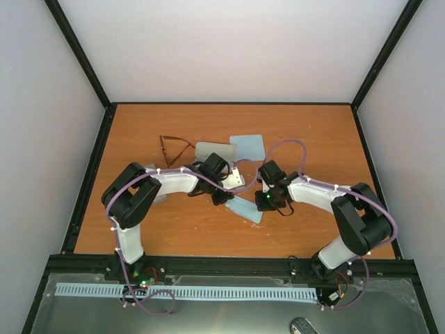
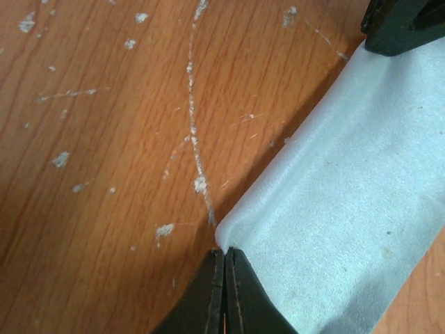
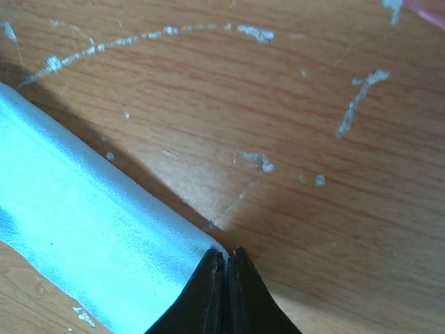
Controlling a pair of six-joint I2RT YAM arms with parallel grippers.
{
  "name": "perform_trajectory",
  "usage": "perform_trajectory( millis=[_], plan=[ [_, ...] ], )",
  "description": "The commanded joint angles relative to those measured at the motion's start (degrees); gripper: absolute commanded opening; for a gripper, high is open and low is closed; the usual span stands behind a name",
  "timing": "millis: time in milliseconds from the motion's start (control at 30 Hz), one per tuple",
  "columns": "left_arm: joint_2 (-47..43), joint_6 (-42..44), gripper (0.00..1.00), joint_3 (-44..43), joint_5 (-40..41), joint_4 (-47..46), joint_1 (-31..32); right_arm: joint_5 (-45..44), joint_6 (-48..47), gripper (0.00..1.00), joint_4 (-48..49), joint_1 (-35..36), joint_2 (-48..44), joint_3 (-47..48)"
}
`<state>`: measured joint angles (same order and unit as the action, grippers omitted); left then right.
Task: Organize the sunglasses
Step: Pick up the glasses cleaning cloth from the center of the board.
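Note:
The dark brown wire-framed sunglasses (image 1: 174,147) lie at the back left of the table, away from both grippers. A light blue cloth (image 1: 245,209) lies between the two grippers at the table's middle. My left gripper (image 2: 226,250) is shut on one corner of this cloth (image 2: 348,188). My right gripper (image 3: 226,254) is shut on another corner of the cloth (image 3: 90,236). In the top view the left gripper (image 1: 226,198) is on the cloth's left and the right gripper (image 1: 263,203) on its right. Both sit low over the wood.
A grey oblong case (image 1: 212,150) lies just right of the sunglasses, and a second light blue cloth (image 1: 248,146) lies beside it. A pink edge (image 3: 425,11) shows at the top right of the right wrist view. Black rails (image 1: 229,264) border the table.

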<state>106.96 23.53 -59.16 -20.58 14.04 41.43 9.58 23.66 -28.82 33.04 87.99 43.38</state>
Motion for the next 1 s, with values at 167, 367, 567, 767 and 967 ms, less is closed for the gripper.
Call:
perform_trajectory(
  millis=[167,367,567,767,967],
  plan=[
    [-5.3,-0.2,0.01,-1.0,0.8,2.9,-5.5,-0.9,-4.2,0.03,-2.1,0.0,5.8,9.8],
    [-7.4,0.4,0.01,-1.1,1.3,3.6,-8.7,-0.1,-5.9,0.03,-2.0,0.0,11.2,17.7],
    [-9.3,1.0,0.0,-0.7,1.4,4.1,-12.1,1.3,-7.9,0.03,-3.3,0.1,18.0,27.0],
    [-10.8,2.3,0.01,-1.1,0.9,4.7,-16.8,2.4,-9.3,0.03,-5.2,0.2,23.3,35.9],
    [-9.5,3.7,0.01,-3.6,-0.1,5.3,-20.3,2.5,-10.5,0.03,-6.3,0.2,27.0,42.6]
  ],
)
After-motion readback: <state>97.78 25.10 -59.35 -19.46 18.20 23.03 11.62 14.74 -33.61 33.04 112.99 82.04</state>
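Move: Ahead of both closed grippers, which already hold the cleaning cloth's upper edge close above the board, lies the open glasses case, about 15 cm ahead and 4 cm left of the left hand, and 18 cm ahead and 16 cm left of the right. The flat spare cloth lies some 19 cm ahead and 7 cm right of the left hand. The red glasses lie roughly 8 cm ahead and 9 cm right of the right hand. Lifting the pinched cloth about 5 cm, both hands carry it together forward and left towards the near side of the open case. The right goes farther, some 14 cm forward and 10 left, while the left goes about 9 forward and 10 left, so the cloth swings counter-clockwise; both keep their grip, and the left hand turns nearly 20 degrees the same way. ##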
